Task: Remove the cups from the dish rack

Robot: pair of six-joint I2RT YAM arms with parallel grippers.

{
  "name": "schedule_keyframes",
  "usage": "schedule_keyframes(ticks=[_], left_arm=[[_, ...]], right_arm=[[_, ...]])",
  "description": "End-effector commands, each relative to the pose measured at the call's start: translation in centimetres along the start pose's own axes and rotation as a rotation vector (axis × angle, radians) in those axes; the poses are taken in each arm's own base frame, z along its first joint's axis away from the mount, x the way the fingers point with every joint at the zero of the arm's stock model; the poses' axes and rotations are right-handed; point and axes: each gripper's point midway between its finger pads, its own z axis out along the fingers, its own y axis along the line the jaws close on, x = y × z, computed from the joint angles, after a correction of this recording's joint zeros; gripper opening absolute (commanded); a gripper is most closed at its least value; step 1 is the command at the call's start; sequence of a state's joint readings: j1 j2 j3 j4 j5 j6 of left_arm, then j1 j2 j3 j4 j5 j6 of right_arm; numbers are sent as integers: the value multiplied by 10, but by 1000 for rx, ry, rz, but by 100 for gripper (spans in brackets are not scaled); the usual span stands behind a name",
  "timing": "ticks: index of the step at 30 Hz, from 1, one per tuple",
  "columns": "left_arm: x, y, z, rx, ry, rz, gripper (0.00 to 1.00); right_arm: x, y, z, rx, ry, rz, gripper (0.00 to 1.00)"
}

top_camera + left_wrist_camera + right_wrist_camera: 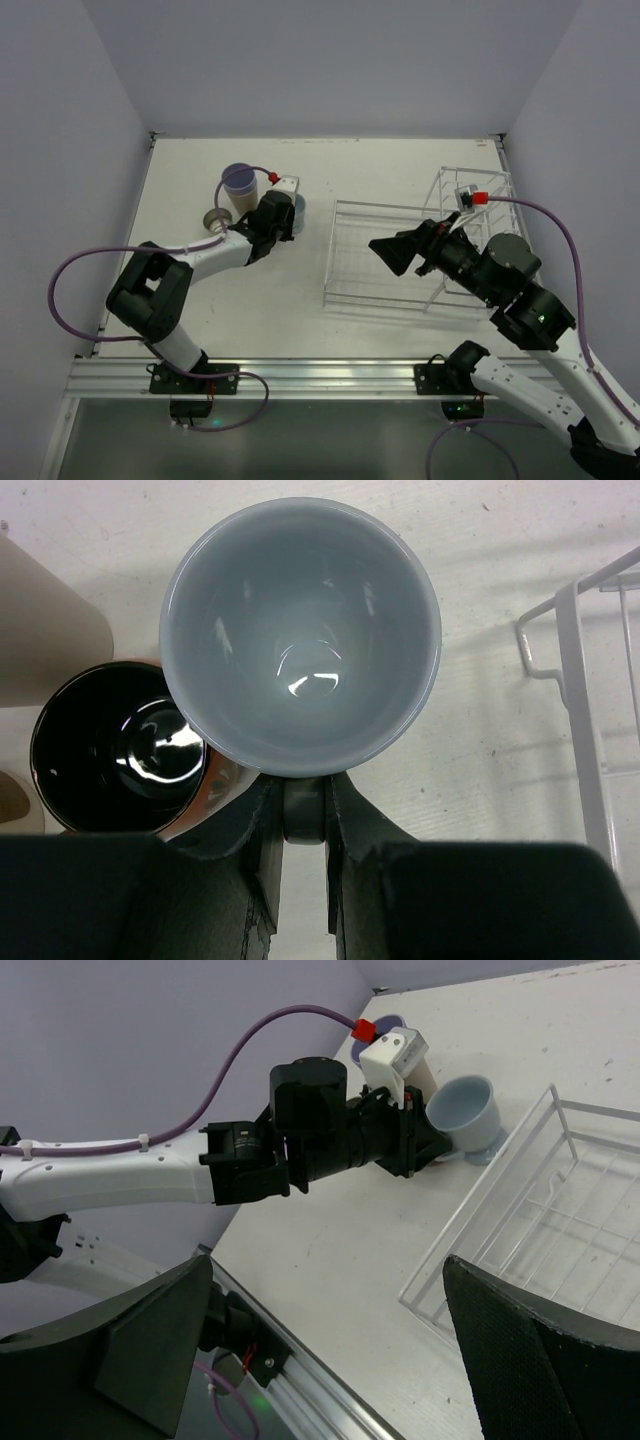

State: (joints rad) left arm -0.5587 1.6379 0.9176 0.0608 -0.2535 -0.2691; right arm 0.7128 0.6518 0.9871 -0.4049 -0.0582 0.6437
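The short light blue-grey cup (300, 640) stands upright on the table left of the dish rack (385, 255). My left gripper (305, 805) is shut on a grey tab at its near side. Beside it on the left sits the orange-red mug (115, 745) with its dark, shiny inside. The beige tumbler (40, 630) is further left and has a lavender top. My right gripper (398, 250) hovers open over the rack's low tray with nothing between its fingers (150, 1345). In the right wrist view the blue-grey cup (465, 1110) shows at the end of the left arm (310, 1130).
The rack's taller basket section (470, 200) rises at the right, behind my right arm. A rack corner (575, 670) lies just right of the held cup. Grey walls close in the table on three sides. The aluminium rail (300, 375) runs along the near edge.
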Motion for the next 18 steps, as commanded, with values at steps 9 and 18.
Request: schedule_keyframes(ticks=[9, 18], left_arm=[[-2, 19, 3, -138, -10, 15, 13], [-12, 11, -7, -93, -27, -4, 50]], right_arm=[[2, -5, -2, 20, -10, 8, 99], [9, -15, 4, 63, 13, 18, 99]])
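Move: The left hand already holds the blue-grey cup by its handle; the cup's middle lies about 6 cm ahead and 1 cm right, roughly level. The orange cup stands some 8 cm left and 3 cm ahead, the stacked purple-and-beige cups 11 cm left and 8 cm ahead, and the rack's left side 10 cm right, level fore and aft. From the right hand the blue-grey cup is about 26 cm ahead, 16 cm left and 28 cm below. Still pinching the upright blue-grey cup's handle, the left hand first eases less than 1 cm to the left, towards the orange cup, sinking a touch and keeping its tilt almost unchanged. Then the fingers open to about half their span, so both pads come free of the handle and stand clear on either side, while the hand slips on a little left and down, for about 1 cm each way in all. ##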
